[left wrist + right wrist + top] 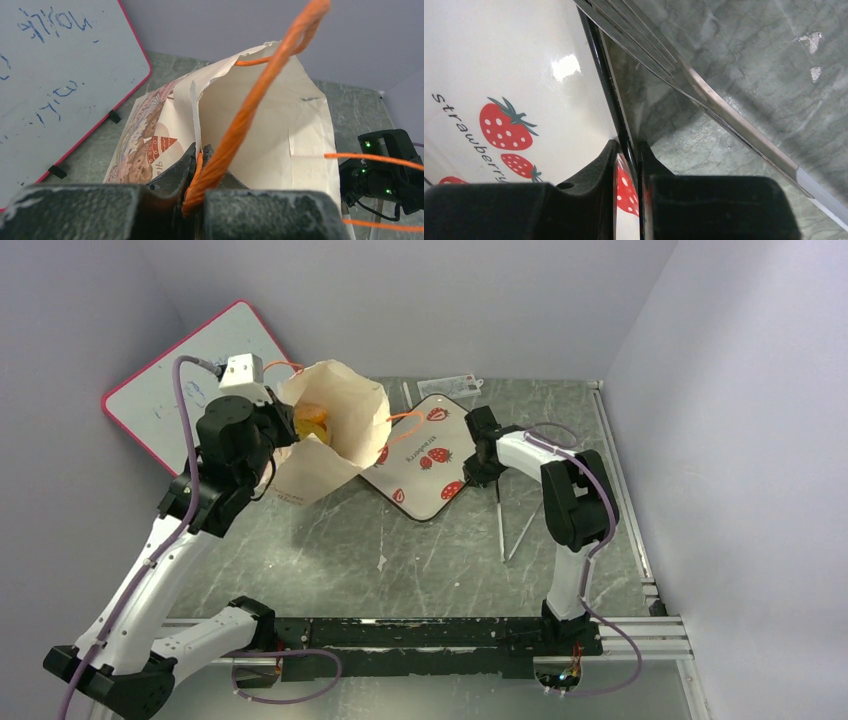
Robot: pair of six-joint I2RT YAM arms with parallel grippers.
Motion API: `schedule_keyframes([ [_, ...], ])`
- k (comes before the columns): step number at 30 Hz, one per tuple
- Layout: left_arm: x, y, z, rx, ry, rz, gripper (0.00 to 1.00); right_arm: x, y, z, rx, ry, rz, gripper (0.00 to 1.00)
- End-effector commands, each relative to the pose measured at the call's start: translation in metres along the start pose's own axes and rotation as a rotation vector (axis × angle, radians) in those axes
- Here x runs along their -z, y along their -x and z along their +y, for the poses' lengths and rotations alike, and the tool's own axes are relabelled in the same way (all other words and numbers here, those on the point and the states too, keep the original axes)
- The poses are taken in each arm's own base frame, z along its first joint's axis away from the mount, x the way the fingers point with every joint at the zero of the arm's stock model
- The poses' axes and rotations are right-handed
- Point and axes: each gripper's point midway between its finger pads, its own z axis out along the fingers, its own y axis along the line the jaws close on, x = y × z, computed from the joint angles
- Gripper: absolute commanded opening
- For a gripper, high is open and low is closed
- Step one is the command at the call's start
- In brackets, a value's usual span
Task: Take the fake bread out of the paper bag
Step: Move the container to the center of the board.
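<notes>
The cream paper bag (335, 430) is held upright at the back left, its open mouth turned up toward the top camera. Inside it shows an orange piece and a yellow piece of fake bread (312, 423); anything deeper is hidden. My left gripper (288, 436) is at the bag's left rim, shut on the bag's orange cord handle (235, 125). In the left wrist view the left gripper (202, 162) pinches that cord against the bag (280, 135). My right gripper (479, 471) is shut on the dark rim of the strawberry-print tray (425, 455). In the right wrist view the right gripper (628, 162) grips that tray (524, 65).
A pink-framed whiteboard (170, 390) leans at the far left, close behind the bag. Thin metal utensils (500, 525) lie on the table right of the tray, seen also in the right wrist view as metal utensils (704, 95). A small clear packet (450, 387) lies behind the tray.
</notes>
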Motion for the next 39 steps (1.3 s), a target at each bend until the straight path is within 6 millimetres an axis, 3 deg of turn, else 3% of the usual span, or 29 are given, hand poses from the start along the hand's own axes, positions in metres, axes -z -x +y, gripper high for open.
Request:
schedule_keyframes([
  [1,-0.001,0.029,-0.013,0.033,-0.061,-0.097,0.07,-0.027,-0.009,-0.109,-0.013,-0.375,0.001,0.00],
  [7,-0.010,0.022,-0.012,0.044,-0.076,-0.087,0.07,-0.027,0.004,-0.123,-0.104,-0.386,0.013,0.00],
  [17,-0.031,-0.002,-0.022,0.037,-0.191,-0.058,0.07,-0.037,0.014,-0.095,-0.091,-0.341,0.028,0.00],
  [21,-0.039,-0.014,-0.019,0.043,-0.220,-0.049,0.07,-0.031,0.018,-0.085,-0.046,-0.258,0.020,0.13],
  [24,-0.043,-0.018,-0.012,0.055,-0.215,-0.050,0.07,-0.017,0.028,-0.075,0.003,-0.195,-0.020,0.40],
  [29,-0.046,-0.022,-0.008,0.100,-0.220,-0.047,0.07,0.000,0.037,-0.060,0.120,-0.159,-0.067,0.67],
  [33,-0.046,-0.023,-0.008,0.109,-0.224,-0.046,0.07,0.014,0.036,-0.051,0.223,-0.155,-0.104,0.76],
  [39,-0.046,-0.027,-0.007,0.117,-0.226,-0.037,0.07,0.044,0.036,-0.041,0.317,-0.152,-0.175,0.77],
])
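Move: The right fingers are already shut on the near right rim of the strawberry container, whose middle lies about 10 cm to their left and 4 cm ahead. Two pieces of cutlery lie some 9 cm back, one 6 cm and one 11 cm to the right; a white card is 19 cm ahead and 5 cm left. From the bag-holding left hand, the container is roughly 21 cm right, 10 cm ahead and 36 cm below. Right hand drags the container about 4 cm right and lets go; left lowers the bag 7 cm. ##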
